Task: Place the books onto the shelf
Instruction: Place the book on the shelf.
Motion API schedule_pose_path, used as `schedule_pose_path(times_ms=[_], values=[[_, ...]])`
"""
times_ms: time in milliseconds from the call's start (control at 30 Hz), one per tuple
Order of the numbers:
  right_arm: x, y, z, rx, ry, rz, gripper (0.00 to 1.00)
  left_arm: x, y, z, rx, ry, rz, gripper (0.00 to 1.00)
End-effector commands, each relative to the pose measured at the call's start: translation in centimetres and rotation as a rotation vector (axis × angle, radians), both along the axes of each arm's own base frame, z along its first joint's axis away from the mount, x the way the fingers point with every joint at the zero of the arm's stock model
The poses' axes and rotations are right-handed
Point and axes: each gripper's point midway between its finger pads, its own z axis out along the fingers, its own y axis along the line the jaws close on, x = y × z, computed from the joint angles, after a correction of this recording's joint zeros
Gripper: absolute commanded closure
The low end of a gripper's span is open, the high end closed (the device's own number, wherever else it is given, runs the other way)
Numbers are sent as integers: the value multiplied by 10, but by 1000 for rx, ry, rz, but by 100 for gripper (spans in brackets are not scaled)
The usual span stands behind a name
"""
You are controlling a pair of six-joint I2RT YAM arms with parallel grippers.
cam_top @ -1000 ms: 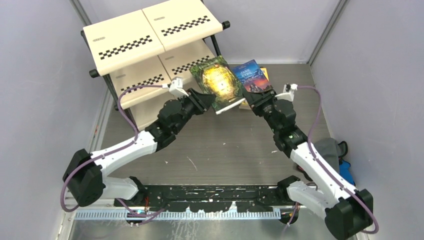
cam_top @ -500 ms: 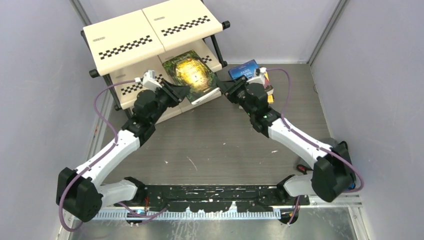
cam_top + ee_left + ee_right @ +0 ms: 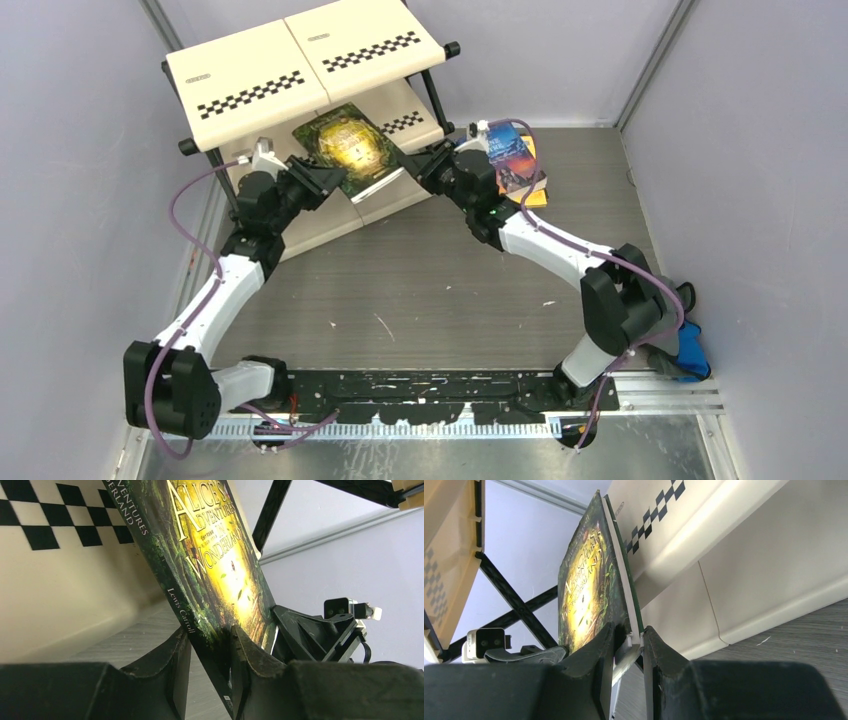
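Observation:
The dark green-and-gold book (image 3: 348,146) is held in the air between both grippers, tilted, over the front edge of the shelf's (image 3: 250,72) middle tier. My left gripper (image 3: 322,180) is shut on the book's spine-side lower corner, and the left wrist view shows its jaws (image 3: 210,636) clamping the cover (image 3: 210,560). My right gripper (image 3: 424,166) is shut on the opposite page-edge corner, seen in the right wrist view (image 3: 629,635) pinching the book (image 3: 584,590). A blue book (image 3: 511,154) lies on an orange one (image 3: 537,196) on the table at the back right.
The shelf's cream panels (image 3: 734,545) with checkered strips and its black frame tubes (image 3: 509,597) stand close behind the held book. A blue cloth (image 3: 692,352) lies by the right wall near the right arm's base. Walls enclose the table on three sides.
Both arms have carried the green-and-gold book left and back, from near the shelf's right end to the shelf's middle tier. The blue book, earlier half hidden by the right gripper, is still partly hidden by its wrist.

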Motion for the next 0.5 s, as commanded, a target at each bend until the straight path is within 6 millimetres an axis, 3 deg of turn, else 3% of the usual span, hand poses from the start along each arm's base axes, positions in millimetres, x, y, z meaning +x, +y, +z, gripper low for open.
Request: schedule_pose_path(times_ms=[0,100,200,467], values=[[10,2,6,-80,-72,-7,99,2,11,49,-3,-176,13,70],[12,9,3,-82,-70,-7,99,0,16,47,0,-164,23,55],[13,14,2,-83,-71,-6,99,-2,21,45,4,-150,38,48],[18,28,1,-84,-74,-12,99,-11,38,44,0,-136,97,39]])
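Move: Both my hands hold the green book. Its middle is about 5 cm ahead and 3 cm right of my left hand, and about 9 cm left and 2 cm ahead of my right. The middle shelf lies some 8 cm ahead, 3 cm left and 5 cm below my left hand, or 5 cm ahead and 15 cm left of my right. The top shelf is roughly 16 cm ahead and 15 cm above my left hand. The remaining books lie about 24 cm right of my right hand, 4 cm ahead and 20 cm below. My left hand lets go of the spine near the book's lower corner: its fingers open to about twice their gap while it dips some 1.5 cm, then it rises again and slides left, about 2.5 cm in all. My right hand keeps its pinch on the near right end and carries the book about 2.5 cm left and 1 cm forward over the middle shelf. ##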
